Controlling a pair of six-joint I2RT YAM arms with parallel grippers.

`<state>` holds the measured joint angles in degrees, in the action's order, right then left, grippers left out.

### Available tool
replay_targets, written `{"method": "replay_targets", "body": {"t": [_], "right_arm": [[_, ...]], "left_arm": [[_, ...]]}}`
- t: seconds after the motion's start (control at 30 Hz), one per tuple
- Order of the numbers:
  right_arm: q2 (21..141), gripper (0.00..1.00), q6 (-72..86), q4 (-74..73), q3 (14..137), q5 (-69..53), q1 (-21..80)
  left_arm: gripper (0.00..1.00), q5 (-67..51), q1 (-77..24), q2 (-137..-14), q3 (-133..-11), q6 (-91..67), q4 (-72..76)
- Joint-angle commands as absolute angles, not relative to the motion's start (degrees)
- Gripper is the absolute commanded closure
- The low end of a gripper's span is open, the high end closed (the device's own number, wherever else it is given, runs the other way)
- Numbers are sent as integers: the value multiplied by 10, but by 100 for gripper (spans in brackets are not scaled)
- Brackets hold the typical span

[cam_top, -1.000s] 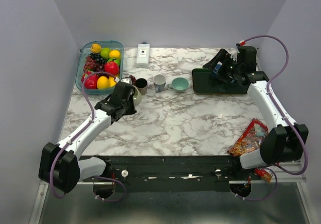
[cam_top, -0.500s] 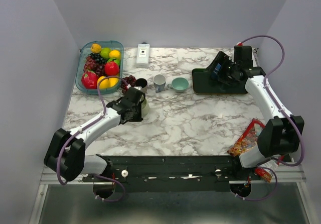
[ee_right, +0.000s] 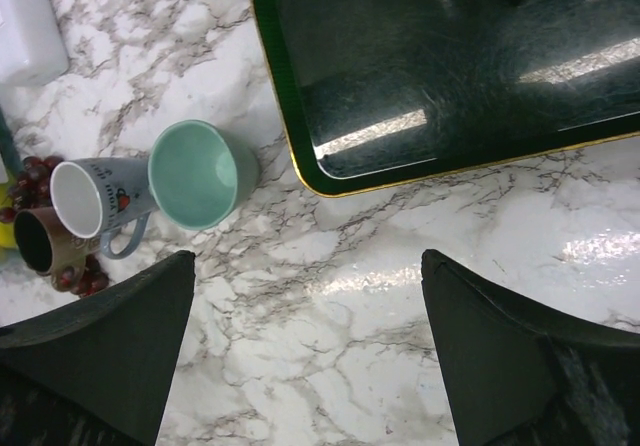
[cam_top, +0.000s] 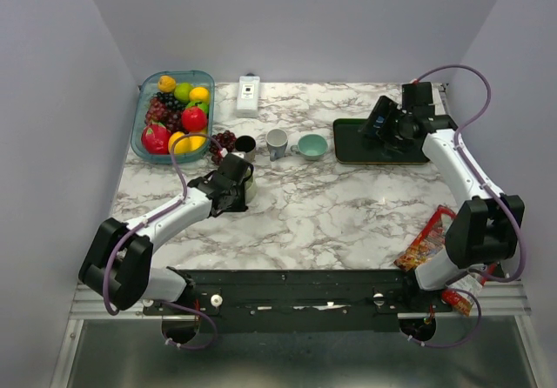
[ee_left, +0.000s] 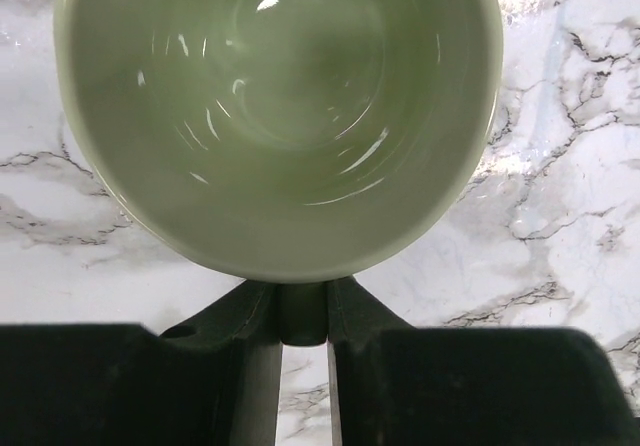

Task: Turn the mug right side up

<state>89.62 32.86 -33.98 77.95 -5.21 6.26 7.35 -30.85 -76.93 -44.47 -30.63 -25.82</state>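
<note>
The pale green mug [ee_left: 280,116] fills the left wrist view, its open mouth facing the camera and its inside empty. My left gripper [ee_left: 302,311] is shut on the mug's handle [ee_left: 302,316], which sits pinched between the two black fingers. From above, the mug [cam_top: 251,188] peeks out under the left gripper [cam_top: 233,184] at the left-centre of the marble table. I cannot tell whether its base touches the table. My right gripper [ee_right: 305,336] hangs open and holds nothing. It is over the marble beside the green tray [ee_right: 300,156].
A brown mug [cam_top: 246,147], a grey-white mug [cam_top: 277,143] and a teal cup [cam_top: 311,147] stand in a row behind the green mug. A fruit bin [cam_top: 144,131] and grapes [cam_top: 224,137] lie at back left. A white box [cam_top: 249,95] is at the back, a snack packet [cam_top: 431,240] at front right.
My left arm has carried the mug right and forward, away from the fruit bin, then nearly settled. My right gripper has shifted slightly towards the front.
</note>
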Motion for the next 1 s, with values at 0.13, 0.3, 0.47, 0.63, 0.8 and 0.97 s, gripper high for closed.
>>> {"method": "replay_targets", "body": {"t": [0.13, 0.3, 0.47, 0.63, 0.8, 0.97], "right_arm": [[926, 0, 319, -391, 806, 32, 62], [933, 0, 287, -405, 817, 68, 62], [929, 0, 252, -407, 829, 136, 61], [962, 0, 225, -393, 855, 166, 59], [1004, 1, 114, -325, 867, 124, 58], [1062, 6, 19, -284, 900, 105, 57]], "left_arm": [[47, 111, -309, -737, -447, -305, -237], [27, 154, -310, -707, -468, -309, -266], [9, 195, -310, -619, -482, -298, -255], [1, 214, -309, -579, -515, -291, -221], [1, 195, -309, -602, -565, -275, -210], [1, 149, -305, -640, -609, -251, -192]]}}
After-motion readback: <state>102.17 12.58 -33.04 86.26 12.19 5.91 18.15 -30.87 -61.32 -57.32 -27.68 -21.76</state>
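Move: The pale green mug already stands upright, its middle about 5 cm ahead of the left hand and level with it, the handle still between the fingers. From that hand the brown mug is some 13 cm ahead and 1 cm right, the grey mug 14 cm ahead and 9 cm right. From the right hand, the dark blue mug lies roughly 8 cm ahead, 2 cm right and 14 cm below; the light blue mug stands 7 cm right of it and 1 cm farther out. The pale green mug's handle is let go: the left fingers spread to wide open, then the hand lifts about 19 cm, drifting some 6 cm forward over the mug while its fingertips tilt up. Meanwhile the open right hand slides right, then forward and down towards the upturned dark blue mug, rolling about 25 degrees so its fingers swing from leaning left to leaning right. ##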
